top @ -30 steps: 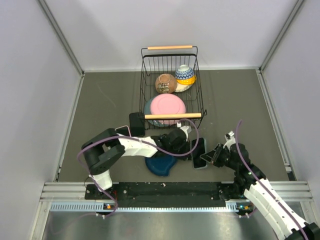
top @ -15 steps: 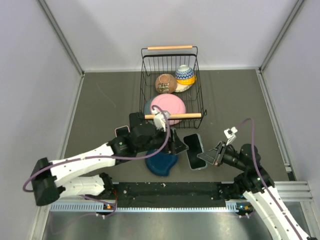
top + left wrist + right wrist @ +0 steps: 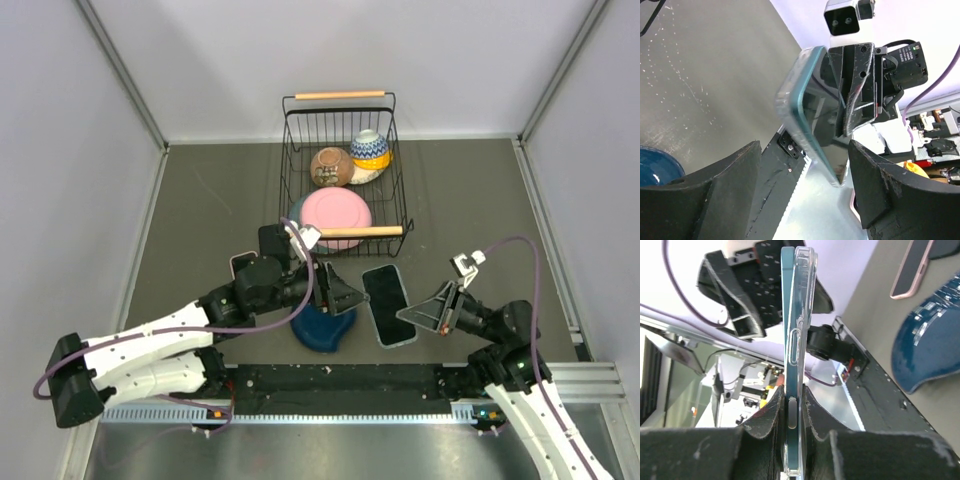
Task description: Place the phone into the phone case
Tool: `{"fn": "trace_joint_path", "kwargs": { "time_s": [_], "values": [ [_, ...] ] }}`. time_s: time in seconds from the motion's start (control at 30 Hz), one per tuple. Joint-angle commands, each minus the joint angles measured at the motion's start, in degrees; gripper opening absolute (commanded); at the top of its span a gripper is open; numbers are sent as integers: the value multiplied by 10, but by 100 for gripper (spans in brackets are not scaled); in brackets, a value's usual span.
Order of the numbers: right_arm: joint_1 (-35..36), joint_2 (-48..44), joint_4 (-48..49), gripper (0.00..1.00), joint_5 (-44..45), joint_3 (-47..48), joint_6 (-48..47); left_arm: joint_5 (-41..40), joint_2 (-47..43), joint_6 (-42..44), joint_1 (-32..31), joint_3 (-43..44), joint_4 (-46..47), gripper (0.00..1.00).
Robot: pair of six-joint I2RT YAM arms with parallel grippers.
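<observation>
The phone, dark-screened with a teal edge, sits inside the clear phone case and is held off the table. My right gripper is shut on the cased phone's right edge. In the right wrist view the phone stands edge-on between the pads. My left gripper is open just left of the phone and not touching it. In the left wrist view the phone hangs beyond the spread fingers.
A blue dish lies under the left gripper. A pink-cased phone and a black block lie further left. The wire basket behind holds a pink plate and several bowls.
My left gripper has opened, let go of the phone and drawn back slightly left. The right gripper keeps the cased phone and has risen.
</observation>
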Motion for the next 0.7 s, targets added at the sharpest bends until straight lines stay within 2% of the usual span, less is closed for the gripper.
{"fn": "trace_joint_path", "kwargs": {
  "time_s": [0.0,0.2,0.33,0.5,0.57,0.67],
  "values": [
    [3,-49,153,0,-9,2,84,9,-26,-14,13,-19,89,75],
    [3,-44,173,0,-14,10,102,36,-16,-42,42,-31,136,73],
    [3,-45,162,0,-20,7,104,68,2,-60,49,-36,205,70],
    [3,-57,159,0,-21,4,106,81,31,-70,49,-31,224,66],
    [3,-58,154,0,-23,-1,105,90,42,-76,49,-28,238,62],
    [3,-61,146,0,-26,-2,102,103,58,-79,49,-22,249,49]
  ]
}}
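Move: The phone with its clear case is already pinched in the right hand, its middle about 3 cm to that hand's left and 2 cm ahead; from the left hand it lies some 6 cm to the right and 1 cm back, at about the same height. The blue dish is on the table, roughly 24 cm below the left hand, 8 cm to its left and 2 cm ahead. The pink plate in the rack is about 24 cm ahead of the left hand, 5 cm to the left and 18 cm lower. The left hand rises about 3 cm and eases forward 1.5 cm while its fingertips tip up some 10 degrees, then comes 1.5 cm to the right towards the near long edge of the phone and case, its fingers narrowing from about three-quarters to half open around that edge. The right hand keeps its pinch and lifts the pair about 3 cm, drawing slightly back, then holds it up there with its fingertips tilted a little higher. ##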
